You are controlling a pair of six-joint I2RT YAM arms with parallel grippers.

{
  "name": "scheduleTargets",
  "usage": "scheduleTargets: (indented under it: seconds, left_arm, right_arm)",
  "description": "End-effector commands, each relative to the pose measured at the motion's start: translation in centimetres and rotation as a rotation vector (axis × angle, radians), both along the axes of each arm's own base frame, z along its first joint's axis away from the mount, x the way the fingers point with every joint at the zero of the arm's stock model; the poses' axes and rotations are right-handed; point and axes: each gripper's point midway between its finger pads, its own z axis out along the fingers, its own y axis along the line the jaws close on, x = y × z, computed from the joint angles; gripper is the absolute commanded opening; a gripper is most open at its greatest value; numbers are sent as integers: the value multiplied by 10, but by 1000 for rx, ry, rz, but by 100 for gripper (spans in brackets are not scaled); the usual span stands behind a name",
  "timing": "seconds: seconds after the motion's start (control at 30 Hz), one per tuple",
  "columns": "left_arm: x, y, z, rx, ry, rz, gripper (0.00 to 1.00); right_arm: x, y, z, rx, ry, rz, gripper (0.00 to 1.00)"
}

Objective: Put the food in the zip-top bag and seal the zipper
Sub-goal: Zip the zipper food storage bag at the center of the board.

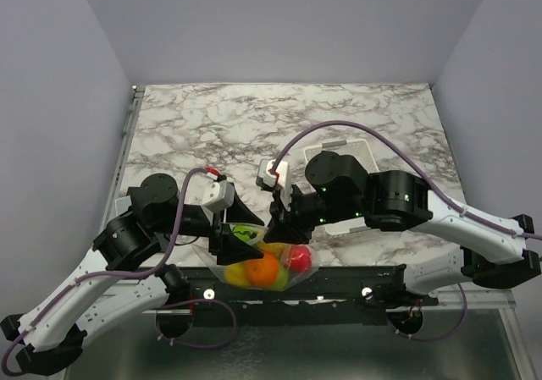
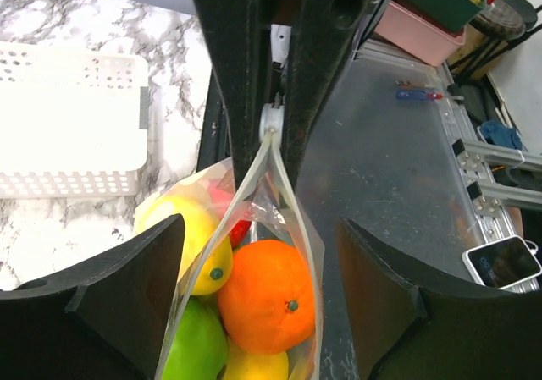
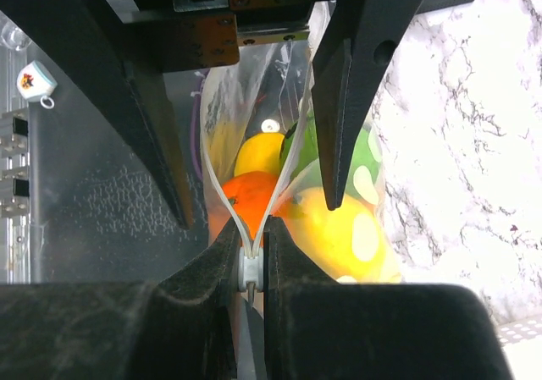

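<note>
The zip-top bag (image 1: 254,274) hangs at the table's near edge with the food inside: an orange (image 2: 267,300), a lemon (image 2: 199,236), a green fruit (image 2: 190,350) and a red piece (image 1: 298,258). Its mouth gapes, and the two zipper strips (image 2: 246,185) meet at a white slider (image 3: 251,270). My right gripper (image 3: 252,245) is shut on that slider at the bag's end. My left gripper (image 2: 261,223) is open, one finger on each side of the bag just below its mouth, not touching it. In the top view the left gripper (image 1: 240,243) and right gripper (image 1: 278,226) face each other over the bag.
A white perforated tray (image 2: 68,134) lies on the marble table behind the right arm (image 1: 398,198). Past the table's near edge is a grey metal shelf (image 2: 398,160) with a screwdriver (image 2: 419,95), a phone (image 2: 504,261) and pink and green bins (image 2: 423,24).
</note>
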Motion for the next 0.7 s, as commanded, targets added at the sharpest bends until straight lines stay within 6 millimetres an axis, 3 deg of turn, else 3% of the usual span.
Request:
scheduleTargets:
  seconds: [0.0, 0.17, 0.3, 0.4, 0.5, 0.53, 0.67]
  left_arm:
    - [11, 0, -7, 46, -23, 68, 72]
    - [16, 1, -10, 79, -45, 109, 67]
    - [18, 1, -11, 99, -56, 132, 56]
    - [22, 1, -12, 108, -58, 149, 37]
    - [23, 1, -11, 109, -65, 155, 6]
    - [22, 1, -11, 108, -63, 149, 0]
    - [15, 1, -4, 90, -71, 113, 0]
  right_arm:
    - [3, 0, 18, 37, 6, -50, 1]
    - [7, -3, 18, 20, 8, -85, 1]
    - [8, -3, 15, 2, 11, -93, 1]
    - [9, -3, 13, -1, 10, -95, 0]
    - [10, -3, 10, -5, 7, -102, 1]
    - [11, -3, 10, -5, 7, -104, 1]
    - [14, -3, 9, 7, -5, -116, 3]
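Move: The bag's zipper lips run as a narrow V between my open left fingers, about 1 cm forward of that hand, 1 cm right and 2 cm below. The slider they meet at is some 5 cm to its right, 1 cm forward and about level. Below hangs the food: the orange about 3 cm right, 1 cm back and 10 cm down, the yellow fruit roughly 5 cm right, 3 cm forward and 9 cm down. From my right hand, which holds the slider, that stretch of lips lies about 4 cm left, neither ahead nor back, 1 cm lower. I ease my left hand about 2 cm forward and 1.5 cm down over the zipper lips, turning it slightly counter-clockwise with the tips dipping, then shut its wide-open fingers to pinch both lips just left of the slider. My right hand keeps its grip on the slider, drifting about 1 cm forward and turning some 5 degrees clockwise. ##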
